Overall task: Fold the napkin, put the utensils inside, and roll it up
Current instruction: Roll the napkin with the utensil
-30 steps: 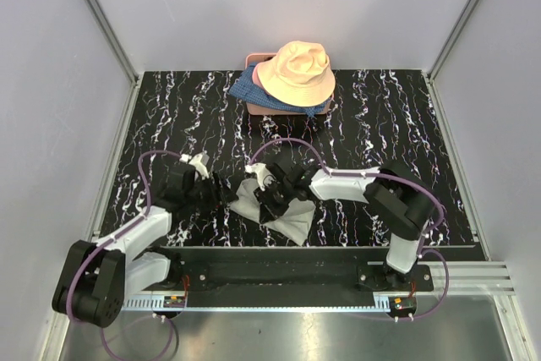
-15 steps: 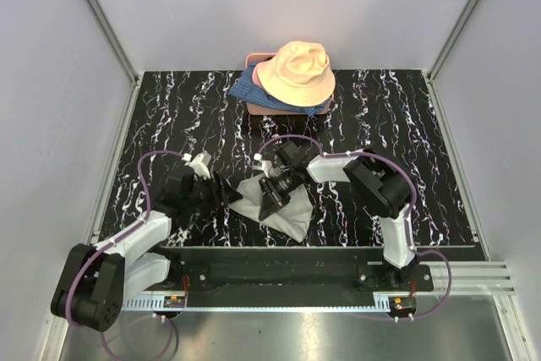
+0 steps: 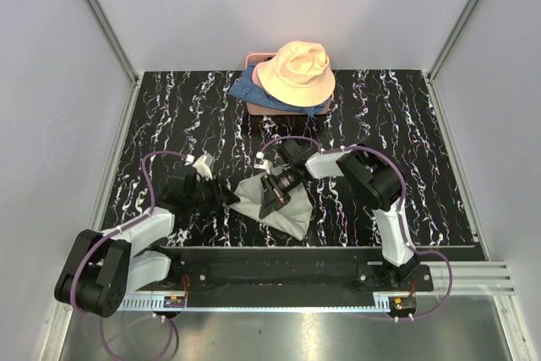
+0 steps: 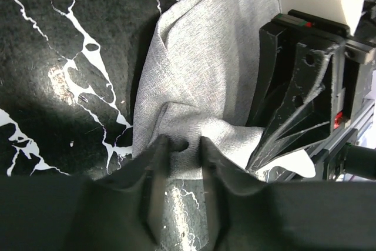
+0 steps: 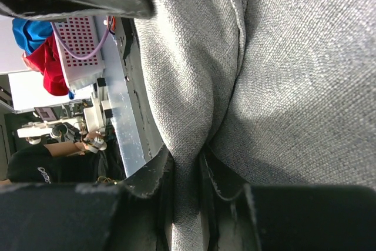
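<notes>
The light-grey napkin [image 3: 287, 210] lies crumpled near the table's front edge, between my two grippers. My left gripper [image 3: 226, 199] is at its left edge. In the left wrist view its jaws [image 4: 183, 145] pinch a raised fold of the napkin [image 4: 200, 69] hem. My right gripper [image 3: 274, 194] sits over the cloth's middle and shows as a black frame [image 4: 299, 86] just beyond that fold. In the right wrist view its jaws [image 5: 187, 163] are shut on a hanging pleat of the napkin [image 5: 294, 86]. The utensils are out of view.
A peach bucket hat [image 3: 296, 72] rests on blue patterned fabric [image 3: 245, 89] and a pink box [image 3: 254, 60] at the back centre. Grey walls and metal posts enclose the black marbled table [image 3: 397, 124]. The arm bases and a rail run along the near edge.
My left jaws have narrowed onto the napkin's left edge. The right arm's elbow has drawn in toward the centre, its gripper staying shut on the cloth, which has bunched slightly.
</notes>
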Tool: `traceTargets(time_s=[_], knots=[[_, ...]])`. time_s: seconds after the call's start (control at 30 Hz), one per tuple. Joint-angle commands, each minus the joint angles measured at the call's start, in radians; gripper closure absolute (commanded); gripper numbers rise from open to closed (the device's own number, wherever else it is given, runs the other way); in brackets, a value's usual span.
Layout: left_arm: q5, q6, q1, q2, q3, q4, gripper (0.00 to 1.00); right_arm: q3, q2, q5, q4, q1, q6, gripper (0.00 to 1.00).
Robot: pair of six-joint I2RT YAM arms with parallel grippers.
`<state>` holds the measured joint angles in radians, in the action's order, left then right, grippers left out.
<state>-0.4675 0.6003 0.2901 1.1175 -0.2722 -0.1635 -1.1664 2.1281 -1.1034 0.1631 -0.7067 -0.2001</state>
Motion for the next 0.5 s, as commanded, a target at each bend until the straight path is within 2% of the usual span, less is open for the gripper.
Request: traceTargets(time_s=[0.0,0.1,0.23,0.33,0.47], knots=[[-0.002,-0.019,0.004,0.025,0.001,-0.059,0.83,-0.030,0.010,0.008,0.012,0.009,-0.010,0.74],[0.018,-0.027,0.004,0.037,-0.009,-0.030,0.99,-0.024,-0.026,0.062,0.013,0.012,-0.002,0.67],[0.050,-0.030,0.004,0.051,-0.028,0.015,1.00,-0.018,-0.094,0.131,0.013,0.018,-0.001,0.44],[0.061,-0.028,0.004,0.071,-0.048,0.036,1.00,-0.003,-0.176,0.203,0.015,0.021,0.005,0.36],[0.059,-0.020,0.004,0.090,-0.059,0.055,1.00,0.039,-0.296,0.287,0.016,0.021,0.008,0.32]])
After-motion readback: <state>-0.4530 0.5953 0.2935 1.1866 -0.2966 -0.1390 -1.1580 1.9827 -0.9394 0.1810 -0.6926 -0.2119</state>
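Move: The napkin's left corner is already between my left hand's half-closed fingers, barely 1 cm below the hand point. The stretch of rolled near edge that my right hand is pinching is about 8 cm to the right of my left hand and 4 cm back. From my right hand, the napkin's near right corner lies some 9 cm to the right, 5 cm back and 2 cm lower. I shut my left fingers fully on the napkin's left corner and press it down about 1 cm, staying over the same spot. Meanwhile my right hand opens and lets go of the rolled edge, then lifts away up and forward, about 3 cm each way, its wrist turning some 10 degrees. ##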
